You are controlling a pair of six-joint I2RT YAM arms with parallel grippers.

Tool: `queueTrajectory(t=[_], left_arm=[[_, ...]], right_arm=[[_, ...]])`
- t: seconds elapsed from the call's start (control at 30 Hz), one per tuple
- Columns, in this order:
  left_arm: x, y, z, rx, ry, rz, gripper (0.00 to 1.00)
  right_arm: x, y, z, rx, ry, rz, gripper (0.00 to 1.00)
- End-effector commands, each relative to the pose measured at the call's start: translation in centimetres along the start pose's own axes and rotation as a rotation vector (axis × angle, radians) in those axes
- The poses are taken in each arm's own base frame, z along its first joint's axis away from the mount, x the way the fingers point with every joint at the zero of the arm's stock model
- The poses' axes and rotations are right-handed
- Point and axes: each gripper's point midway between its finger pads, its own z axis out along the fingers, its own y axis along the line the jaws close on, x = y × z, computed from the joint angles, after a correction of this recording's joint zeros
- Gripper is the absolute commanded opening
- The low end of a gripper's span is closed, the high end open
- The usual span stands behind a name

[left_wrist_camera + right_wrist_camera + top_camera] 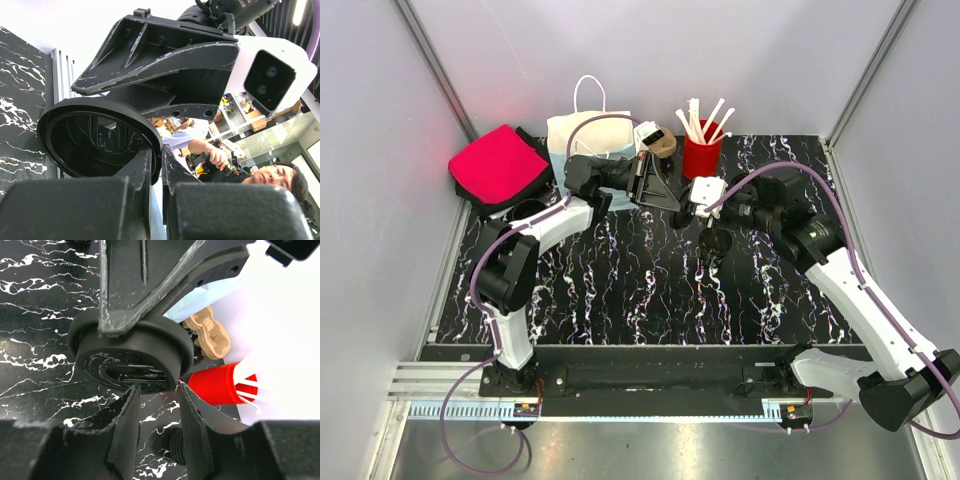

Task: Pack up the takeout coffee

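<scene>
A black plastic lid [95, 135] hangs on edge above the table, and my left gripper [160, 152] is shut on its rim. From the other side the lid [130, 357] shows its recessed top. My right gripper [157, 390] faces it with jaws apart, tips right at the lid's lower edge and the table and a black ribbed cup between them. In the top view the two grippers meet mid-table, left [670, 195] and right [703, 207]. A small black ribbed cup [175, 445] stands on the table under the right gripper [715, 243]. The takeout coffee is that cup, with its lid off.
A white paper bag [582, 135] with handles stands at the back, behind the left arm. A red cup of white stirrers [701, 155] stands to its right, with a brown cardboard piece [663, 145] between them. A red cloth bag [498, 165] lies at the back left.
</scene>
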Motion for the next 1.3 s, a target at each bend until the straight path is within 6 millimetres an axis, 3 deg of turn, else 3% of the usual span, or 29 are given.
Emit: queueTrajectory(t=[0.0, 0.7, 0.93, 1.07, 1.1, 1.13, 1.2, 1.23, 1.27], left_arm=[[0.6, -3.1, 0.0, 0.065, -0.010, 0.255, 0.00], [0.2, -0.8, 0.1, 0.056, -0.017, 0.204, 0.00], [0.4, -0.7, 0.1, 0.058, -0.015, 0.202, 0.00], [0.3, -0.8, 0.1, 0.060, -0.013, 0.203, 0.00], [0.4, -0.9, 0.1, 0.060, -0.010, 0.205, 0.02], [0.3, -1.0, 0.1, 0.060, -0.012, 0.210, 0.15], [0.4, -1.0, 0.0, 0.058, -0.006, 0.213, 0.28], [0.3, -1.1, -0.1, 0.057, -0.006, 0.218, 0.43], [0.2, -1.0, -0.2, 0.054, -0.008, 0.219, 0.51]], right_arm=[[-2.8, -1.5, -0.8, 0.033, -0.067, -0.030, 0.42], [-3.0, -1.8, -0.1, 0.019, -0.074, -0.016, 0.37], [-3.1, -1.5, 0.4, -0.002, -0.090, -0.001, 0.26], [-3.0, -1.2, 0.5, -0.009, -0.092, 0.001, 0.12], [-2.9, -1.2, 0.5, -0.006, -0.091, 0.000, 0.06], [-2.9, -1.2, 0.5, -0.006, -0.089, 0.001, 0.03], [-2.8, -1.4, 0.2, 0.009, -0.080, -0.001, 0.00], [-2.6, -1.3, 0.2, 0.007, -0.069, 0.003, 0.00], [-2.6, -1.4, 0.0, 0.011, -0.062, 0.005, 0.00]])
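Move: The left gripper already holds the black lid by its rim, with the lid's middle about 4 cm below that hand and 2 cm to its right. From the open right fingers, the lid's middle sits roughly 3 cm left, 2 cm back and 2 cm lower. On the table under the right hand, the open coffee cup stands some 7 cm right, 3 cm ahead and 20 cm down; the red straw cup is about 22 cm ahead, 4 cm right and 17 cm down. Hand the lid over in the air: raise the open right gripper about 1.5 cm around the rim, sink it back roughly 1 cm, then shut its fingers to pinch the rim. Keep the left grip meanwhile, easing that hand about 1 cm down and slightly forward, and only once the right fingers are nearly shut start opening the left ones. ##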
